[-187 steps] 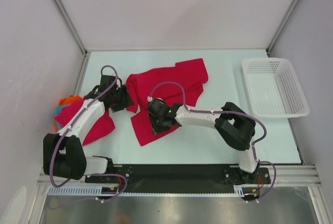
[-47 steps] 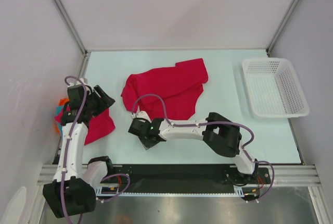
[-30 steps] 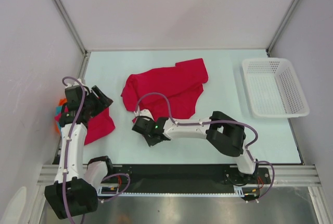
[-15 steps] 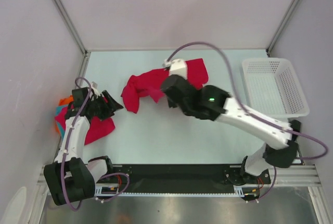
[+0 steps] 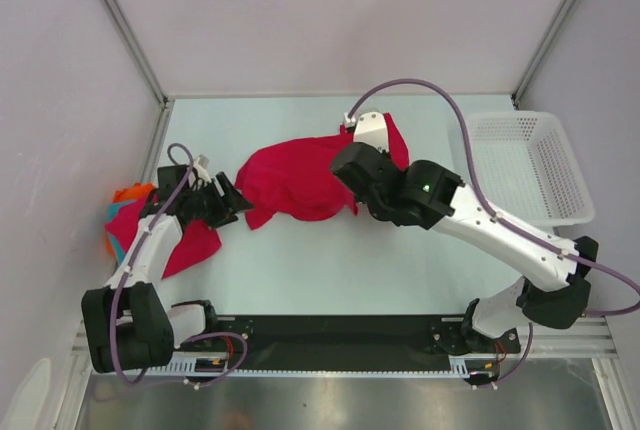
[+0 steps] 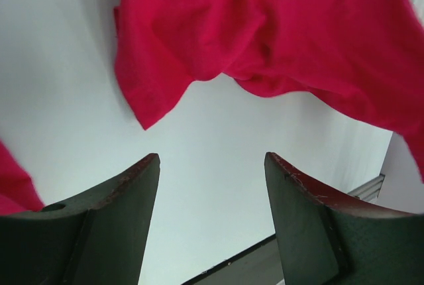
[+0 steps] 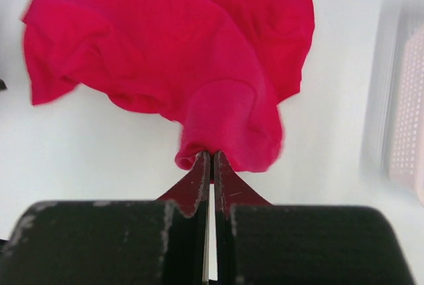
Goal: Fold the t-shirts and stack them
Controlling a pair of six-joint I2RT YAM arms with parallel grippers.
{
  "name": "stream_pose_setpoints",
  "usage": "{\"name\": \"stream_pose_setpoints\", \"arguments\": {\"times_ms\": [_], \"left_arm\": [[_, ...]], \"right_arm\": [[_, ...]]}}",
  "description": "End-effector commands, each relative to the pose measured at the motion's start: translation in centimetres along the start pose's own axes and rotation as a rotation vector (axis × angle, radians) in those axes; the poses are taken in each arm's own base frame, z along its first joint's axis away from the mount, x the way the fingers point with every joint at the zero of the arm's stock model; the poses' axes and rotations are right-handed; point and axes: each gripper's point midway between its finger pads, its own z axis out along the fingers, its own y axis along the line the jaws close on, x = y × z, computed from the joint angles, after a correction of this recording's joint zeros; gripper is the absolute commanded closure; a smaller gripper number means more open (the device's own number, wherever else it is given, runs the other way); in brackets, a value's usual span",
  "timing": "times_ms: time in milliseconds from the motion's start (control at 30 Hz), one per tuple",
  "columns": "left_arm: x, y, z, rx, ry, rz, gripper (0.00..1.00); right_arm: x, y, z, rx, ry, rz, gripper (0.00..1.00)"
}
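A crimson t-shirt (image 5: 295, 178) lies bunched in the middle of the table. My right gripper (image 5: 348, 180) is shut on a fold of it and holds that fold raised. In the right wrist view the jaws (image 7: 212, 157) pinch the cloth, and the shirt (image 7: 172, 53) hangs spread beyond them. My left gripper (image 5: 232, 206) is open and empty, low over the table just left of the shirt's near-left corner. In the left wrist view the shirt (image 6: 265, 26) is ahead of the open fingers (image 6: 126, 192). A second crimson shirt (image 5: 192, 240) lies at the left edge, with an orange garment (image 5: 130, 193) behind it.
A white mesh basket (image 5: 525, 165) stands at the right side of the table, and its blurred edge shows in the right wrist view (image 7: 407, 119). The enclosure walls close in the left, back and right. The black base rail runs along the near edge.
My right arm rose from the near middle of the table and swung back and right, pulling the shirt's fold with it. My left gripper moved right towards the shirt's near-left corner.
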Motion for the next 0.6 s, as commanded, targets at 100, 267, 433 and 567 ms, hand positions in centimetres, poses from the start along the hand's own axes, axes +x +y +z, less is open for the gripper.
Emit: {"name": "stream_pose_setpoints", "arguments": {"times_ms": [100, 267, 433, 567], "left_arm": [[1.5, -1.5, 2.5, 0.013, 0.064, 0.052, 0.3], [2.0, -1.8, 3.4, -0.098, 0.077, 0.089, 0.3], [2.0, -1.3, 4.0, -0.237, 0.056, 0.138, 0.29], [2.1, -0.5, 4.6, -0.32, 0.052, 0.155, 0.29]], "right_arm": [[-1.7, -1.9, -1.2, 0.024, -0.05, 0.039, 1.0], [-2.5, -3.3, -1.7, 0.041, -0.07, 0.054, 1.0], [-3.4, -5.1, -2.4, 0.061, -0.093, 0.076, 1.0], [-3.2, -6.4, -2.7, 0.079, -0.095, 0.086, 1.0]]}}
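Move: Below the open left hand, about 10 cm down, lies the t-shirt's near-left corner, roughly 2 cm ahead and 2 cm to its right; the folded stack's middle sits some 15 cm to that hand's left and about 1 cm back. The raised right hand already holds the near hem: from it the shirt's lying part is about 18 cm ahead, 9 cm left and 31 cm down, and the white basket some 17 cm ahead, 34 cm right and 28 cm down. Sweeping about 5 cm to the right and sinking nearly 4 cm, the left hand comes in low towards the t-shirt's near-left corner, fingers staying open, the wrist rolling some 15 degrees so its left side rises. The right hand keeps its closed hold on the hem, dips slightly, then climbs while carrying the hem about 4 cm right, to end 2 cm higher. ##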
